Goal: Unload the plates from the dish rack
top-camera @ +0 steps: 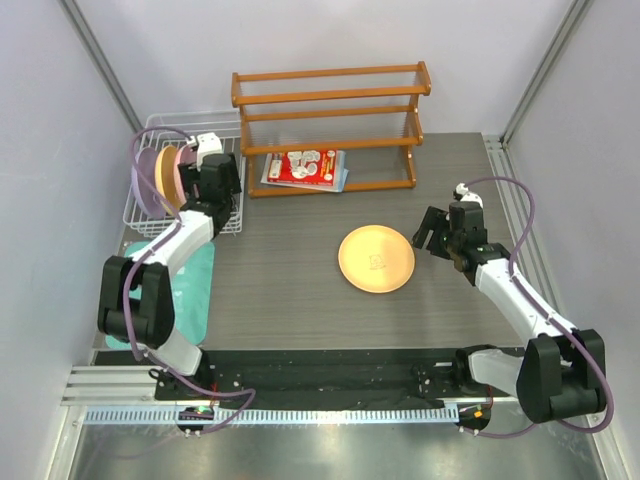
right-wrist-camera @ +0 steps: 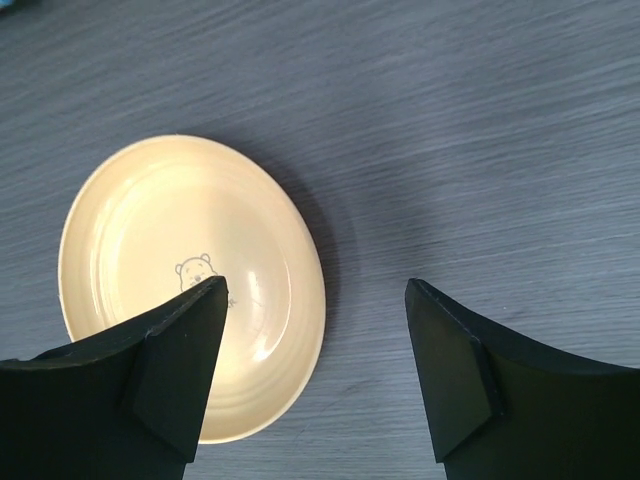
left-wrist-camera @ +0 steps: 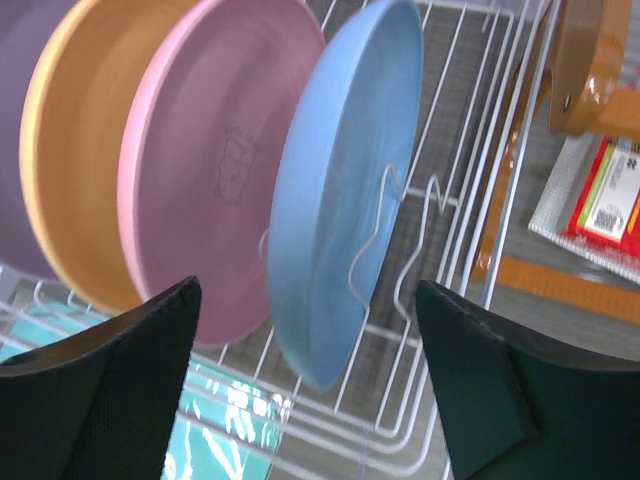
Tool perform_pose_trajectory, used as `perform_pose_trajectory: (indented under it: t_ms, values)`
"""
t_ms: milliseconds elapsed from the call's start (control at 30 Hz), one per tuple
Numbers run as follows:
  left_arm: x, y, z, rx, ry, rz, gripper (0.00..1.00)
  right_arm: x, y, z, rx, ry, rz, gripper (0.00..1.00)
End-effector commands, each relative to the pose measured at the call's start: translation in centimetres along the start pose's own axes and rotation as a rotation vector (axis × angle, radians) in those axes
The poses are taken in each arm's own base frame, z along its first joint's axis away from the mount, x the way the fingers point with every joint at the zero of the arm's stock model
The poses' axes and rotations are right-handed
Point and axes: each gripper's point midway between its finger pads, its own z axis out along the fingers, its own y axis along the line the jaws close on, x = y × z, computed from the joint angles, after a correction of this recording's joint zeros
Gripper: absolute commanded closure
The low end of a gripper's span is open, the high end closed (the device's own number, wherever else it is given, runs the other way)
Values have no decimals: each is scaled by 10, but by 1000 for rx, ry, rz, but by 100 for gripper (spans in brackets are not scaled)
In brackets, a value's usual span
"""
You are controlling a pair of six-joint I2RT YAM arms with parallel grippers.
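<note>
The white wire dish rack [top-camera: 150, 215] stands at the back left with plates on edge between its prongs: lavender [left-wrist-camera: 20, 130], yellow-orange [left-wrist-camera: 85, 150], pink [left-wrist-camera: 210, 170] and light blue [left-wrist-camera: 340, 190]. My left gripper [left-wrist-camera: 307, 288] is open at the rack's right end, its fingers either side of the light blue plate's lower edge without touching it. Another yellow-orange plate [top-camera: 376, 259] lies flat on the table's middle. My right gripper [right-wrist-camera: 315, 285] hangs open just above that plate's right rim [right-wrist-camera: 180, 270], holding nothing, its left finger [right-wrist-camera: 180, 350] over the plate.
A brown wooden shelf [top-camera: 330, 110] stands at the back, right beside the rack. A red and white packet [top-camera: 305, 167] lies under it. A teal mat [top-camera: 190, 290] lies in front of the rack, by the left arm.
</note>
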Motion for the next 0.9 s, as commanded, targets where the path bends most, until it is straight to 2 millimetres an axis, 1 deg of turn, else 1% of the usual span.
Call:
perform_pose_trajectory:
  t_ms: [0, 33, 133, 167, 233, 267, 333, 367, 400, 467, 500, 633, 700, 733, 767, 867]
  values:
    - [-55, -5, 17, -17, -158, -62, 19, -23, 0, -9, 24, -65, -22, 22]
    - [-51, -8, 25, -24, -157, -51, 24, -23, -1, -9, 29, -65, -23, 22]
    - [-56, -7, 32, -50, -162, -39, 42, -17, -3, -4, 39, -36, -28, 22]
    - [-53, -8, 36, -60, -155, -33, 55, -17, -3, -3, 40, -33, -27, 22]
    - [-54, -6, 38, -78, -150, -22, 69, -15, -4, 0, 44, -24, -27, 23]
    - [-53, -5, 38, -87, -148, -19, 79, -15, -4, 0, 46, -24, -27, 23]
    - [-55, 2, 36, -113, -153, -17, 88, -18, -3, -1, 43, -30, -29, 23]
    - [-52, 4, 34, -118, -152, -9, 93, -18, -3, -1, 44, -28, -29, 23]
    - [-60, 9, 28, -127, -175, -18, 94, -18, -3, 0, 42, -28, -29, 23]
    - [-60, 16, 22, -142, -187, -5, 99, -17, -2, 1, 39, -21, -31, 23]
    - [-67, 19, 18, -146, -206, -10, 100, -17, -1, 1, 37, -18, -31, 23]
    - [-78, 27, 10, -180, -229, 22, 100, -13, 0, 3, 28, -1, -33, 23]
    - [-82, 26, 5, -186, -240, 55, 100, -12, 0, 4, 28, 3, -34, 23]
    - [-89, 28, 1, -208, -262, 49, 100, -13, 1, 3, 27, -1, -38, 23]
    - [-91, 26, -3, -216, -269, 81, 100, -12, 0, 3, 33, 3, -43, 23]
    - [-98, 28, -11, -274, -303, 93, 100, -18, 4, -2, 42, -15, -62, 23]
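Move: The blue plate stands on edge in the dish rack with its middle about 7 cm ahead of the left hand, roughly 1 cm to its left and 6 cm below; its near upper rim comes close in front of the open fingers. Beside it to the left stand the pink plate, about 6 cm from the blue one, and the orange plate, some 10 cm from it, both level with it. From the right hand the blue plate lies about 46 cm left, 19 cm ahead and 2 cm higher. The left hand reaches about 4 cm forward, nearly level, so that its open fingers straddle the near upper rim of the blue plate, and they close from wide open to a pinch on it. As they shut, the hand shifts 2 to 3 cm left towards the pink plate; then, keeping the pinch, it eases back nearly 2 cm and starts up by some 2 cm while rolling about 15 degrees, its left side rising. ##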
